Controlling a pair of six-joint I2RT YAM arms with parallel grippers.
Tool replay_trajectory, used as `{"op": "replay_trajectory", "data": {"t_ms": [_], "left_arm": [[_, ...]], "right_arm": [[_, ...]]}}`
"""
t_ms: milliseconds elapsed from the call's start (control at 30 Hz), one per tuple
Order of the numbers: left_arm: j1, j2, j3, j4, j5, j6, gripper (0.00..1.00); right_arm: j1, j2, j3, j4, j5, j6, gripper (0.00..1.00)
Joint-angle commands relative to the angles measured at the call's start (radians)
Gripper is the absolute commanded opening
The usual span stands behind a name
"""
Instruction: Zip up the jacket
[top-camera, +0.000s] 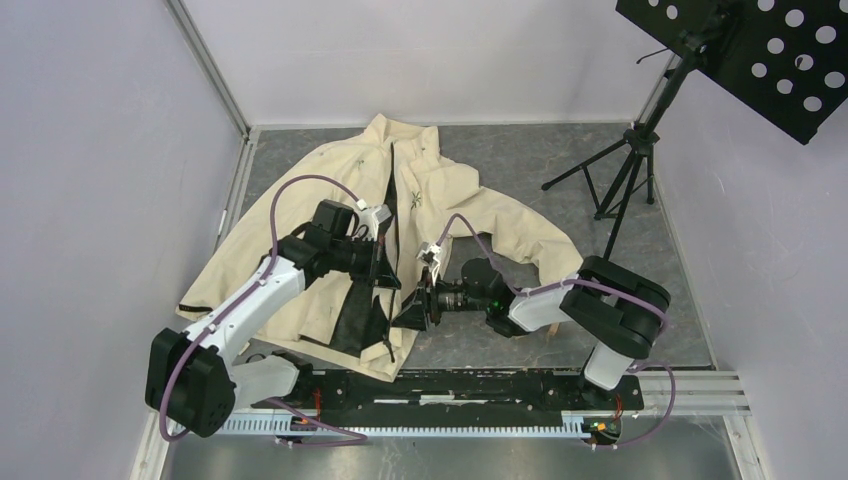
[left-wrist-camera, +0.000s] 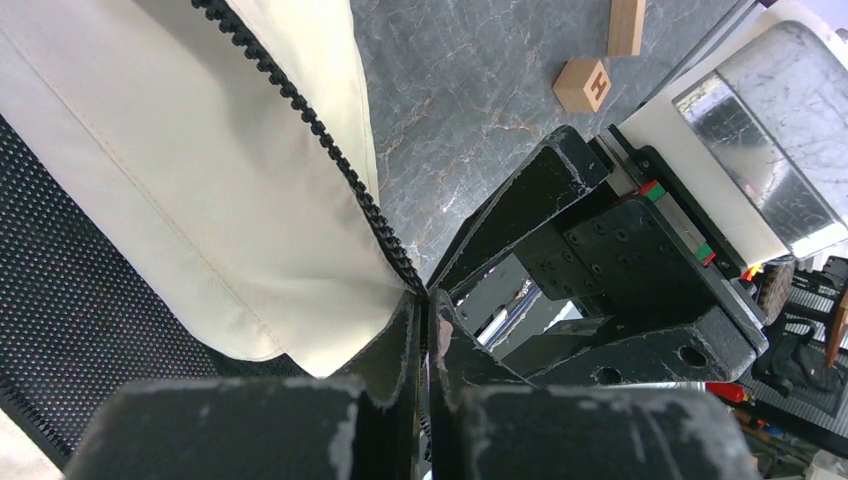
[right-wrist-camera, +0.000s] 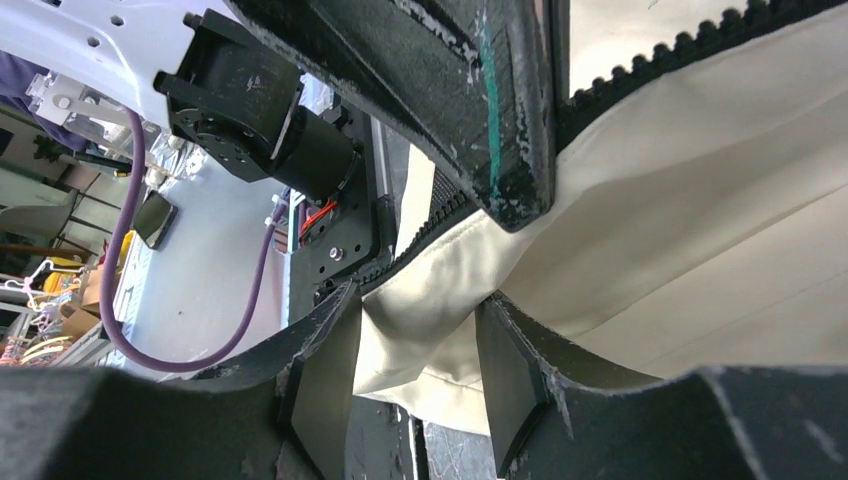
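The cream jacket (top-camera: 450, 190) lies spread open on the grey table, its black lining (left-wrist-camera: 70, 300) showing at the lower front. My left gripper (top-camera: 388, 275) (left-wrist-camera: 427, 310) is shut on the jacket's front edge, right where the dark zipper teeth (left-wrist-camera: 320, 140) run down into its jaws. My right gripper (top-camera: 412, 312) (right-wrist-camera: 420, 300) faces it from the right. Its fingers (right-wrist-camera: 320, 370) stand apart with a lower corner of the jacket (right-wrist-camera: 650, 200) hanging loosely between them. A second row of zipper teeth (right-wrist-camera: 690, 45) crosses the top right of the right wrist view.
A music stand tripod (top-camera: 630, 165) with a perforated black panel (top-camera: 760, 50) stands at the back right. Two wooden blocks (left-wrist-camera: 583, 83) lie on the table near the right arm. The metal rail (top-camera: 450, 400) runs along the near edge. Walls close in the left and back.
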Motion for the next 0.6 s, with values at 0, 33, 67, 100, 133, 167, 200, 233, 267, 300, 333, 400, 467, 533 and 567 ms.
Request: {"op": "replay_trajectory", "data": {"t_ms": [0, 33, 67, 100, 133, 167, 200, 233, 267, 300, 333, 400, 467, 533, 567], "left_arm": [[0.002, 0.008, 0.038, 0.001, 0.001, -0.015, 0.02], [0.001, 0.011, 0.040, 0.001, 0.001, -0.018, 0.02], [0.002, 0.014, 0.041, 0.002, 0.001, -0.020, 0.02], [0.001, 0.016, 0.044, 0.001, 0.001, -0.021, 0.02], [0.001, 0.017, 0.045, 0.001, 0.001, -0.022, 0.02], [0.001, 0.018, 0.047, 0.002, 0.000, -0.024, 0.02], [0.002, 0.018, 0.048, 0.000, -0.002, -0.024, 0.02], [0.002, 0.018, 0.049, 0.000, -0.002, -0.026, 0.02], [0.002, 0.020, 0.050, 0.000, -0.002, -0.028, 0.02], [0.002, 0.019, 0.050, 0.000, 0.000, -0.030, 0.02], [0.002, 0.021, 0.052, -0.002, -0.002, -0.030, 0.02], [0.001, 0.024, 0.055, -0.007, -0.001, -0.034, 0.02], [0.002, 0.029, 0.062, -0.015, 0.003, -0.036, 0.02], [0.001, 0.030, 0.068, -0.024, -0.001, -0.036, 0.02], [0.002, 0.032, 0.070, -0.029, -0.004, -0.037, 0.02]], "right_arm": [[0.006, 0.026, 0.044, 0.079, 0.011, 0.029, 0.49], [0.008, 0.031, 0.046, 0.083, 0.012, 0.034, 0.48], [0.011, 0.037, 0.046, 0.089, 0.016, 0.037, 0.47], [0.012, 0.042, 0.047, 0.096, 0.016, 0.044, 0.46], [0.013, 0.049, 0.048, 0.105, 0.016, 0.048, 0.46], [0.013, 0.053, 0.047, 0.112, 0.014, 0.054, 0.44], [0.013, 0.056, 0.045, 0.120, 0.015, 0.056, 0.42], [0.014, 0.057, 0.042, 0.129, 0.015, 0.060, 0.40], [0.014, 0.059, 0.040, 0.135, 0.016, 0.060, 0.38], [0.015, 0.061, 0.040, 0.141, 0.014, 0.062, 0.36], [0.015, 0.063, 0.040, 0.145, 0.013, 0.065, 0.32], [0.014, 0.068, 0.040, 0.155, 0.013, 0.068, 0.24], [0.015, 0.076, 0.038, 0.170, 0.010, 0.072, 0.19], [0.015, 0.082, 0.040, 0.176, 0.007, 0.074, 0.15], [0.014, 0.084, 0.040, 0.178, 0.007, 0.073, 0.12]]}}
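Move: Right at the right hand's half-open fingers, the jacket edge to be gripped runs between the tips, its middle about 1 cm to their left and level with them. The zipper tape in the left fingers is some 5 cm ahead of the right hand and 3 cm above it; the tape's loose lower end hangs about 7 cm back, 1 cm left and 4 cm lower. From the left hand, the edge lies about 5 cm back, straight below otherwise, some 3 cm down. Easing about 1 cm to the left, the right hand slips its fingers a little farther over the jacket edge just back of and below the left fingers, closing them from half open to nearly shut so that they pinch the cloth beside the zipper tape. The left hand stays in place and keeps its pinch on the tape, holding the edge up. ##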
